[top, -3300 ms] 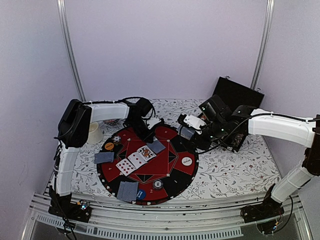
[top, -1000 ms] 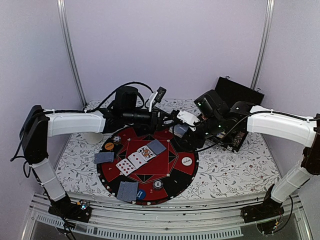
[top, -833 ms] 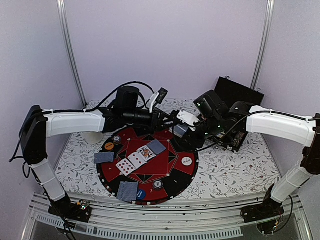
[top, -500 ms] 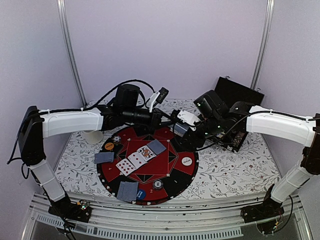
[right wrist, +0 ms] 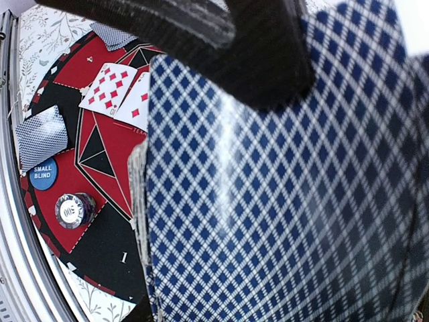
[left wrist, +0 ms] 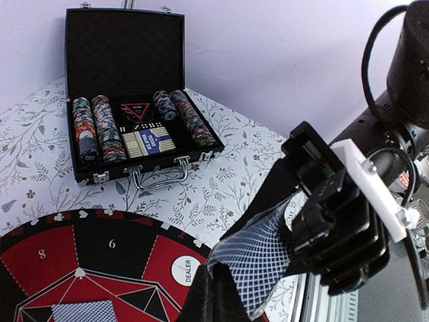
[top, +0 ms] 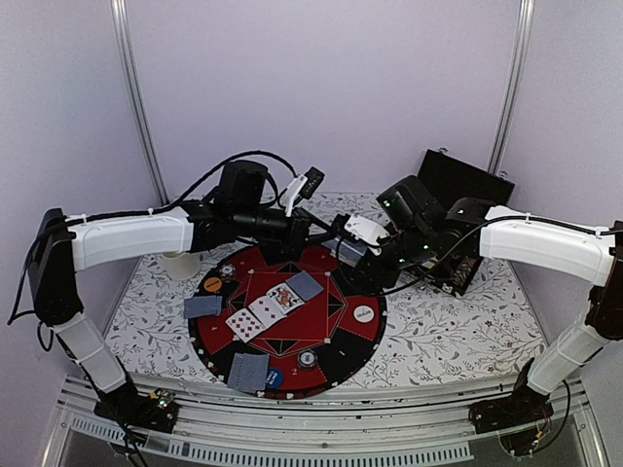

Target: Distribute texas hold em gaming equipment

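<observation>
My right gripper (top: 362, 255) hovers over the far edge of the round red-and-black mat (top: 336, 355), shut on a deck of blue-backed cards (right wrist: 268, 201). Its own fingers are hidden behind the deck in the right wrist view. My left gripper (left wrist: 216, 295) reaches in from the left and is shut on the corner of the deck's top card (left wrist: 258, 258), which bows upward. On the mat lie three face-up cards (top: 263, 309), face-down cards (top: 202, 306) (top: 305, 285) (top: 248, 372), an orange disc (top: 212, 284), a white dealer disc (left wrist: 184, 270), a blue small-blind disc (right wrist: 41, 173) and a striped chip (right wrist: 72, 209).
An open black case (left wrist: 127, 127) with rows of chips stands behind the mat at the right. A white cup (top: 180, 261) sits at the left beneath the left arm. The two arms meet over the mat's far rim.
The left gripper's jaws have closed on the top card of the deck, and the left arm has drawn slightly back to the left. The right arm and deck have held still.
</observation>
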`<action>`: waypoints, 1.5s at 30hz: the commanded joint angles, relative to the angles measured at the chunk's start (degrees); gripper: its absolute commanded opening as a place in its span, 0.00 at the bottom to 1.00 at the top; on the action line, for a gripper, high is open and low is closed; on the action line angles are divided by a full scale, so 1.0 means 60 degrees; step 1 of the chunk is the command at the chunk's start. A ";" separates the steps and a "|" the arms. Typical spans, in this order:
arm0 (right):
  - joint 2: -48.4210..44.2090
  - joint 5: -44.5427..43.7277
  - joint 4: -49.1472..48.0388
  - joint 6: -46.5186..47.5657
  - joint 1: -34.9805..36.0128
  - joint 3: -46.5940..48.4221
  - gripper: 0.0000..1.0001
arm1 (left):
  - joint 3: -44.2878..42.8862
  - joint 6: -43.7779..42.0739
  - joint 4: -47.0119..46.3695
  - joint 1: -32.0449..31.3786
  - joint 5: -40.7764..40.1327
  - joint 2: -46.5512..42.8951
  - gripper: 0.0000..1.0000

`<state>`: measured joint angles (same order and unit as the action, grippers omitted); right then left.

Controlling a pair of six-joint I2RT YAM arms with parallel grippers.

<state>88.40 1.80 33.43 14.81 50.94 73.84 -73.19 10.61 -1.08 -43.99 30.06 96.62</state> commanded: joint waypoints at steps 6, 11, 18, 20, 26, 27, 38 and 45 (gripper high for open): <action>-0.0041 -0.0351 -0.0066 -0.0134 -0.0499 -0.0168 0.39 | 0.0077 -0.0030 0.0533 0.0660 -0.0179 -0.0547 0.00; -0.0032 -0.0503 -0.0064 -0.0237 -0.0729 -0.0332 0.39 | 0.0151 -0.0053 0.0626 0.1038 -0.0072 -0.0677 0.00; -0.0086 -0.0872 -0.0096 -0.0582 -0.1134 -0.0492 0.39 | -0.0171 -0.0276 0.1300 0.1736 -0.0680 -0.0311 0.00; -0.0112 -0.0850 -0.0074 -0.0620 -0.1178 -0.0528 0.39 | -0.0732 -0.0620 0.1994 0.1880 -0.1085 0.0285 0.00; -0.0141 -0.0844 0.0045 -0.0659 -0.1177 -0.0606 0.39 | -0.2304 -0.1270 0.2994 0.1916 -0.1289 0.2483 0.00; -0.0151 -0.0841 0.0045 -0.0664 -0.1180 -0.0627 0.39 | -0.2631 -0.1318 0.3057 0.1925 -0.1275 0.2927 0.00; -0.0364 -0.0629 0.0038 -0.0616 -0.1176 -0.0956 0.39 | -0.1825 -0.0473 0.1783 0.1976 0.0683 0.1968 0.00; -0.0485 -0.0050 -0.0118 -0.0421 -0.1180 -0.0830 0.39 | -0.0008 0.1151 -0.0030 0.1985 0.2243 -0.0173 0.00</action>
<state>87.74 -1.34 34.00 11.62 44.07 68.42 -78.08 10.26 8.40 -32.56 35.55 101.47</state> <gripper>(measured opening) 0.391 0.007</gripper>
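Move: The left hand, holding card stock just drawn partly out of the deck, has the mat's face-down card about 11 cm ahead, 4 cm to its left and some 22 cm below. The face-up queen lies roughly 8 cm ahead and 10 cm left, the dealer button 3 cm ahead and 11 cm right, both at mat level; the deck is about 6 cm right, 2 cm back and 4 cm lower. From the right hand, the face-down card is around 14 cm ahead, 13 cm left and 17 cm below. Fingers still shut on the card's edge, the left hand draws it leftward off the deck by about 6 cm while swinging forward, then dips steeply forward and down some 15 cm towards the face-down card, its left side rolling up about 20 degrees, before climbing most of the way back and drawing in towards the base with the fingers never opening. Meanwhile the right hand keeps its grip on the deck and carries it away to the right about 5 cm, forward a little and down, turning some 10 degrees clockwise. ##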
